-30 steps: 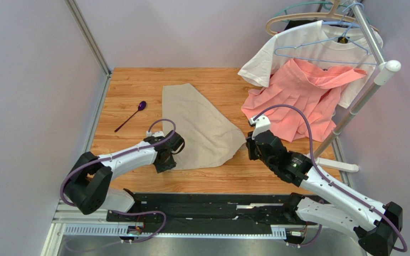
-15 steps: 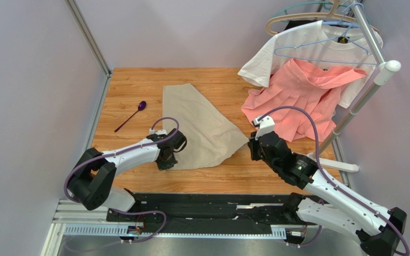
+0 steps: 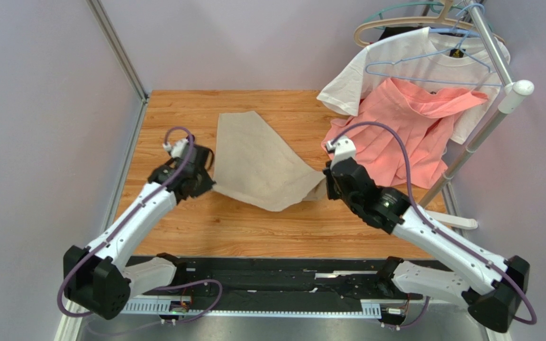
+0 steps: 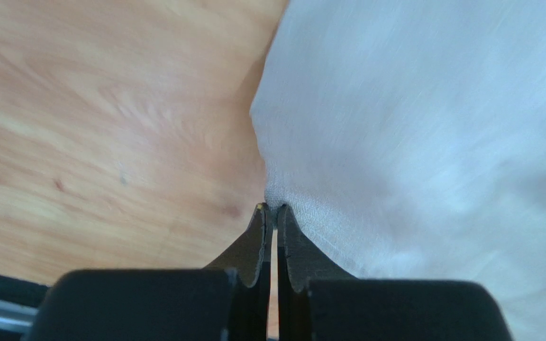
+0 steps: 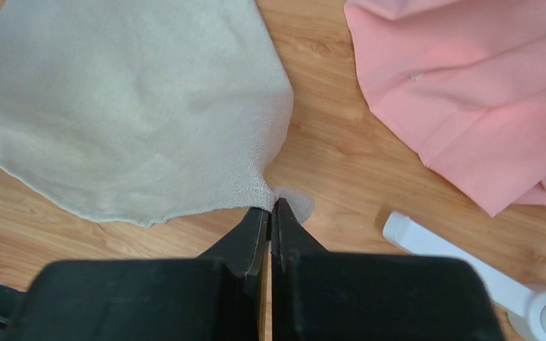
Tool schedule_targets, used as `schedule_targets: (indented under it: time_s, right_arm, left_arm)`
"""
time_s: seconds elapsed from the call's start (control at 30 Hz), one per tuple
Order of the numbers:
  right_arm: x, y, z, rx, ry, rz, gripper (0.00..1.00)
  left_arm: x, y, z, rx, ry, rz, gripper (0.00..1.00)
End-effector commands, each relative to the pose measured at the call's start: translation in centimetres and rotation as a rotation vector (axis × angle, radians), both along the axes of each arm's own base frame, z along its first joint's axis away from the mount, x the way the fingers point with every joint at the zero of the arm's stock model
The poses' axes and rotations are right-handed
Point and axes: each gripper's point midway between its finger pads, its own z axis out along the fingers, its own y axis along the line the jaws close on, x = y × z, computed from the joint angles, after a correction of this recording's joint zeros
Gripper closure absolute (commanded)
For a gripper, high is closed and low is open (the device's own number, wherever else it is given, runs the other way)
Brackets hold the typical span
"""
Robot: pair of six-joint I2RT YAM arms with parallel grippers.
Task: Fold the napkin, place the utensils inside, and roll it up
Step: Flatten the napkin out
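Note:
The beige napkin [image 3: 261, 160] is spread across the middle of the wooden table [image 3: 254, 231], its near edge slack between both grippers. My left gripper [image 3: 210, 186] is shut on the napkin's left corner; in the left wrist view the cloth [image 4: 432, 128] is pinched at the tips of that gripper [image 4: 271, 209]. My right gripper [image 3: 323, 186] is shut on the right corner, and a small flap of napkin [image 5: 126, 106] sticks out past its tips [image 5: 269, 206]. The utensils are hidden; my left arm covers the table's left part.
A salmon-pink garment [image 3: 397, 135] and a white T-shirt [image 3: 368, 71] hang from a rack [image 3: 482, 135] at the back right, the pink one spilling onto the table close to my right gripper. The rack's white foot [image 5: 454, 263] lies right of the right gripper.
My left gripper closed on the napkin's near-left corner and rose with it. The napkin's near edge now hangs slack between both grippers. The spoon went out of sight under the left arm.

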Motion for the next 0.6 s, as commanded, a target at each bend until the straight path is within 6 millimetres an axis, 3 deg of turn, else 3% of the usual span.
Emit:
schedule_targets:
  time_s: [0.0, 0.03, 0.07, 0.13, 0.17, 0.23, 0.27, 0.3, 0.33, 0.37, 0.4, 0.47, 0.57]
  right_arm:
    - [5.7, 3.1, 6.9, 0.032, -0.133, -0.026, 1.0]
    - [8.0, 3.8, 5.9, -0.003, -0.095, -0.036, 1.0]
    - [9.6, 4.5, 9.2, 0.034, -0.14, -0.038, 1.0]
    - [12.6, 4.7, 11.5, 0.021, -0.173, -0.049, 1.0]
    - [14.6, 5.5, 14.6, 0.04, -0.224, -0.056, 1.0]
    - [16.6, 5.6, 17.0, 0.003, -0.276, -0.062, 1.0]
    - [17.9, 6.2, 17.4, -0.02, -0.28, -0.063, 1.0]
    - [18.3, 6.2, 21.9, 0.011, -0.363, -0.064, 1.0]
    - [18.6, 5.9, 24.0, 0.015, -0.404, -0.078, 1.0]
    - [18.8, 5.8, 25.2, -0.007, -0.431, -0.07, 1.0]
    - [18.7, 5.6, 28.4, 0.023, -0.492, -0.077, 1.0]
    - [18.1, 5.0, 31.2, 0.029, -0.564, -0.077, 1.0]
    - [15.5, 3.5, 35.2, 0.082, -0.682, -0.068, 1.0]
  left_arm:
    - [6.7, 2.8, 8.9, -0.007, -0.193, -0.02, 1.0]
    - [7.6, 3.3, 10.6, 0.054, -0.216, -0.051, 1.0]
    - [9.9, 2.9, 14.4, 0.063, -0.284, -0.066, 1.0]
    - [11.3, 3.6, 17.8, 0.129, -0.328, -0.083, 1.0]
    - [12.8, 3.6, 21.9, 0.134, -0.413, -0.073, 1.0]
    - [13.9, 5.0, 25.8, 0.177, -0.489, -0.053, 1.0]
    - [14.6, 5.4, 29.5, 0.176, -0.575, -0.034, 1.0]
    - [14.7, 5.9, 31.3, 0.182, -0.608, -0.027, 1.0]
    - [14.9, 6.3, 32.9, 0.197, -0.638, -0.031, 1.0]
    - [14.8, 7.0, 36.3, 0.2, -0.712, -0.006, 1.0]
    - [14.5, 7.4, 37.4, 0.209, -0.73, 0.001, 1.0]
    - [13.4, 7.7, 41.2, 0.219, -0.822, -0.001, 1.0]
    - [10.8, 7.8, 44.9, 0.191, -0.934, -0.009, 1.0]
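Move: Each hand already pinches the napkin, the left at its near-left corner and the right at its right-hand corner; its middle lies some 13 cm ahead, 10 cm to the right and 9 cm below the left hand, and from the right hand about 12 cm ahead, 15 cm left and 17 cm lower. The spoon lies roughly 14 cm ahead and 12 cm left of the left hand. The pink skirt is about 18 cm ahead and 18 cm right of the right hand, some 10 cm below. With shut fingers keeping their corners, both hands swing the napkin fast up and out towards the far wall, the left rising about 40 cm while reaching some 15 forward, the right rising about 27 and reaching nearly 20, both drifting around 7 cm to the left. Forward travel comes mostly first and dies out near the end while the climb goes on, and the wrists tip the fingertips upward throughout, the left by nearly 50 degrees, the right by about 25. ##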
